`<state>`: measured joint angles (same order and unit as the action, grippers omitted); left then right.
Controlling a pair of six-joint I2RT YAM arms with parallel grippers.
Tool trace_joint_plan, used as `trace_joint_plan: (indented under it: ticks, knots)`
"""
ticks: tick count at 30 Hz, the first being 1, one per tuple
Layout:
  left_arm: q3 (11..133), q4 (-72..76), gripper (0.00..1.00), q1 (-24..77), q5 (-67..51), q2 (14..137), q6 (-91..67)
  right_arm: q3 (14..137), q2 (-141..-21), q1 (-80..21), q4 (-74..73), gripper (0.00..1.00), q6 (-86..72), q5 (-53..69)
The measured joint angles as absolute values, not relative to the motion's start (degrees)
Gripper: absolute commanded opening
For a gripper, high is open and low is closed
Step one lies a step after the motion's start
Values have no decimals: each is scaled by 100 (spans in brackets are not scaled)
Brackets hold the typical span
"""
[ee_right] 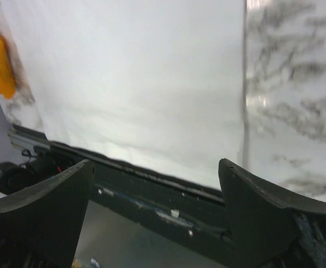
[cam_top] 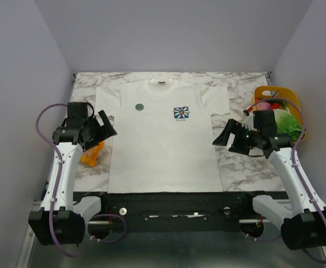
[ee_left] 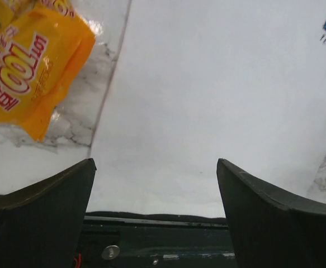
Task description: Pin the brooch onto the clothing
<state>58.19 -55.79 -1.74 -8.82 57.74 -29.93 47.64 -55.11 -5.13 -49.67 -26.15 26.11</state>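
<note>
The clothing, a white T-shirt [cam_top: 163, 145], lies flat on the marble table with a small blue flower print [cam_top: 180, 113] on its chest. The brooch [cam_top: 140, 106], a tiny dark green disc, sits on the shirt left of the print. My left gripper [cam_top: 108, 125] hovers at the shirt's left edge, open, nothing between its fingers [ee_left: 51, 190]. My right gripper [cam_top: 223, 134] hovers at the shirt's right edge, also open and empty. Both wrist views show the shirt's white cloth [ee_left: 207, 100] [ee_right: 140, 78] beyond the spread fingers; the brooch is outside both.
An orange snack packet [cam_top: 91, 153] [ee_left: 23, 61] lies on the marble left of the shirt, under my left arm. A yellow basket [cam_top: 277, 95] holding green and pink items stands at the right, behind my right arm. The black mounting rail [cam_top: 168, 204] runs along the near edge.
</note>
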Motion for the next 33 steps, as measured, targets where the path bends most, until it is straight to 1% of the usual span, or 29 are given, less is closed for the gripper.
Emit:
trace_joint_plan:
  ticks: [3,6,7,9,11,12,13,14,15,16,17,18,19,21,22,23,24,25,28,33]
  knots:
    - [6226,-4860,99,-174,-952,6337,-3111,5382,-6071,-513,-4276,100,-2633,2403]
    - [6646,-4005,99,-174,-1074,7131,-3299,5489,-6646,-513,-3468,100,-2661,2259]
    - [6785,-3793,95,-172,-1105,7356,-3343,5489,-6845,-513,-3267,100,-2689,2215]
    - [7078,-3251,91,-156,-1122,7929,-3468,5505,-7358,-513,-2873,100,-2729,2088]
    - [7360,-2950,78,-130,-1109,8372,-3529,5658,-7959,-513,-2609,100,-2775,1955]
    - [7546,-2749,70,-104,-1061,8694,-3557,5789,-8281,-513,-2497,100,-2794,1876]
    - [7688,-2617,53,-89,-991,8919,-3555,5994,-8639,-513,-2467,100,-2801,1828]
    - [7876,-2488,40,-73,-899,9198,-3548,6294,-8997,-513,-2467,100,-2808,1772]
    - [8053,-2456,30,-71,-816,9432,-3522,6648,-9384,-513,-2432,100,-2812,1712]
    - [8278,-2502,10,-60,-722,9675,-3489,7054,-9795,-513,-2399,100,-2810,1649]
    - [8650,-2493,2,-56,-589,10077,-3474,7498,-10189,-513,-2381,100,-2832,1581]
    - [9017,-2488,0,-56,-458,10473,-3461,7933,-10565,-513,-2353,100,-2849,1490]
    - [9327,-2521,0,-58,-368,10763,-3387,8313,-10881,-513,-2357,97,-2862,1404]
    - [9961,-2598,0,-58,-202,11399,-3277,9065,-11467,-513,-2530,86,-2893,1297]
    - [10431,-2777,0,-60,-128,11821,-3205,9524,-11797,-513,-2591,66,-2906,1238]
    - [10746,-2814,0,-62,-67,12088,-3170,9963,-12105,-513,-2687,44,-2908,1197]
    - [11124,-2941,0,-71,1,12451,-3109,10385,-12390,-510,-2749,26,-2886,1173]
    - [11362,-3011,0,-80,54,12663,-3072,10779,-12665,-493,-2794,1,-2910,1164]
    - [11738,-3258,0,-113,139,13176,-2998,11402,-13131,-462,-3000,1,-3000,1245]
    - [11869,-3577,0,-137,340,13485,-2956,11712,-13548,-419,-3212,1,-3221,1352]
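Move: The left sleeve of the shirt lies about 36 cm ahead of the left gripper, 7 cm to its left and 17 cm below. The round brooch is some 31 cm ahead and 8 cm right of that gripper, the orange snack bag 9 cm ahead and 16 cm left. From the right gripper, the right sleeve lies roughly 39 cm ahead, 4 cm right and 15 cm below; the printed emblem is about 30 cm ahead and 15 cm left. Swing both open, empty grippers forward together from the sides of the lower shirt to over the inner parts of the two sleeves, about 35 cm on the left and 38 cm on the right. Let both rise slightly first, then sink towards the cloth; shut the left fingers midway and the right ones only near the end, turning the right hand slightly clockwise. ##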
